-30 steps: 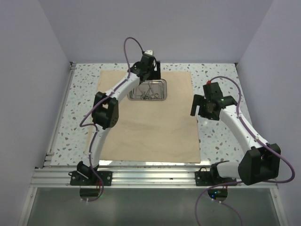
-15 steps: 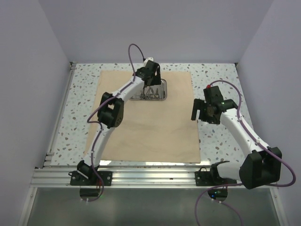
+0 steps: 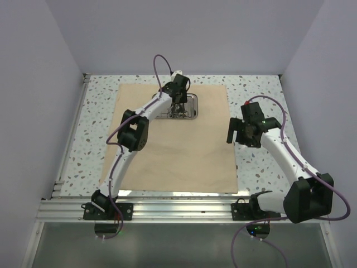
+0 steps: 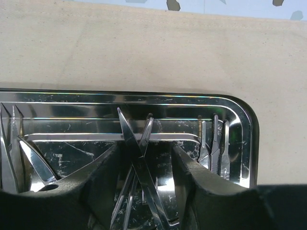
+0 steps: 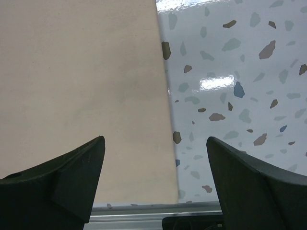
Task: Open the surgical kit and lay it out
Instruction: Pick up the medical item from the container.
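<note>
The tan cloth wrap (image 3: 178, 151) lies spread flat on the table. On its far part stands the shiny steel tray (image 3: 193, 101). My left gripper (image 3: 177, 107) reaches down into the tray. In the left wrist view the tray's rim (image 4: 240, 108) curves round several silver instruments. Crossed scissor-like forceps (image 4: 139, 153) stand between my left gripper's (image 4: 145, 149) fingers, with a gap on the right side. Scalpel handles lie at the tray's right end. My right gripper (image 3: 242, 135) hovers open over the cloth's (image 5: 81, 72) right edge, and the right gripper (image 5: 156, 143) holds nothing.
The speckled white tabletop (image 3: 256, 95) surrounds the cloth. An aluminium rail (image 3: 178, 209) runs along the near edge, and that rail (image 5: 144, 216) also shows in the right wrist view. Lilac walls close in the left, back and right sides.
My left arm has come down into the tray and its fingers have narrowed around the forceps. The right gripper shifted slightly and then stayed still.
</note>
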Controlling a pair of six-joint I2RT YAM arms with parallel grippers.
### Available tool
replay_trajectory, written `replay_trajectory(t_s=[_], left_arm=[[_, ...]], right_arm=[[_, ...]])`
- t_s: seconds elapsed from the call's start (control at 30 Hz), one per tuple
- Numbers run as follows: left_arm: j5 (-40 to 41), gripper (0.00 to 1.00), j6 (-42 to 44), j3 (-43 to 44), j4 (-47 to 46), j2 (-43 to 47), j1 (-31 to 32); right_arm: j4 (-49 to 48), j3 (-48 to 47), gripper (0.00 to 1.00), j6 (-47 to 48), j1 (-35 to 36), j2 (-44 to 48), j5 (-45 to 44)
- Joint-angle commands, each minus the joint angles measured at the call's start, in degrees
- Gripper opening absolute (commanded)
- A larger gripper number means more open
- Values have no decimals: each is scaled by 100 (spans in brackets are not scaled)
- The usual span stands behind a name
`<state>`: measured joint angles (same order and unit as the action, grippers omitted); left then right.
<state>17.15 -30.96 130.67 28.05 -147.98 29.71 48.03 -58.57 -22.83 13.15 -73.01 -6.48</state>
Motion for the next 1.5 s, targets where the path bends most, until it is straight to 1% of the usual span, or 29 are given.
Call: replay_trajectory(t_s=[0.0, 0.4, 0.5, 0.53, 0.6, 0.63, 0.7, 0.9, 1.17, 1.47], left_arm=[[-36, 48, -68, 257, -169, -134, -1], [-27, 27, 81, 275, 16, -301, -1], [-27, 20, 125, 204, 60, -301, -1], [-27, 16, 134, 161, 69, -293, -1], [-10, 11, 187, 125, 77, -275, -1], [-1, 5, 196, 90, 95, -266, -1], [43, 0, 231, 90, 113, -240, -1], [210, 0, 327, 46, 130, -3, -1], [526, 0, 582, 134, 34, 656, -53], [316, 0, 626, 187, -19, 1306, -220]], right_arm=[[40, -23, 90, 112, 4, -64, -55], [13, -23, 90, 156, 4, -73, -73], [-13, -15, 90, 147, 12, -81, -46], [-13, -23, 90, 147, 4, -90, -38], [-31, -23, 90, 156, 12, -108, -20], [-48, -23, 90, 156, 12, -117, -29], [-48, -41, 90, 156, 4, -152, 6], [-75, -58, 90, 156, 4, -196, 94], [-92, -102, 90, 138, 12, -310, 182], [-31, -251, 88, 130, 30, -591, 323]])
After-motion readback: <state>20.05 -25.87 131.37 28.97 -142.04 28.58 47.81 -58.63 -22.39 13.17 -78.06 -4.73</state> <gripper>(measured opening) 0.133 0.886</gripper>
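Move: The scissors lie lengthwise between the left hand's open fingers, their middle about 2 cm back and 1 cm below; a crossed instrument passes under them, its middle some 2 cm back and 1 cm left. The scalpels lie about 5 cm right and 1 cm back, a second pair of scissors some 8 cm left and 1 cm back. From the right hand, the aimed-at scissors are roughly 28 cm ahead, 23 cm left and 10 cm down. The scissors get pinched near their pivot as the left fingers, half open around them, close almost in place low in the tray. Gripping them, the left hand then lifts up out of the tray by about 7 cm, gathering speed and drifting some 2 cm left, its fingers tipping slightly upward. The empty right hand sinks about 2 cm, fingers wide open. ##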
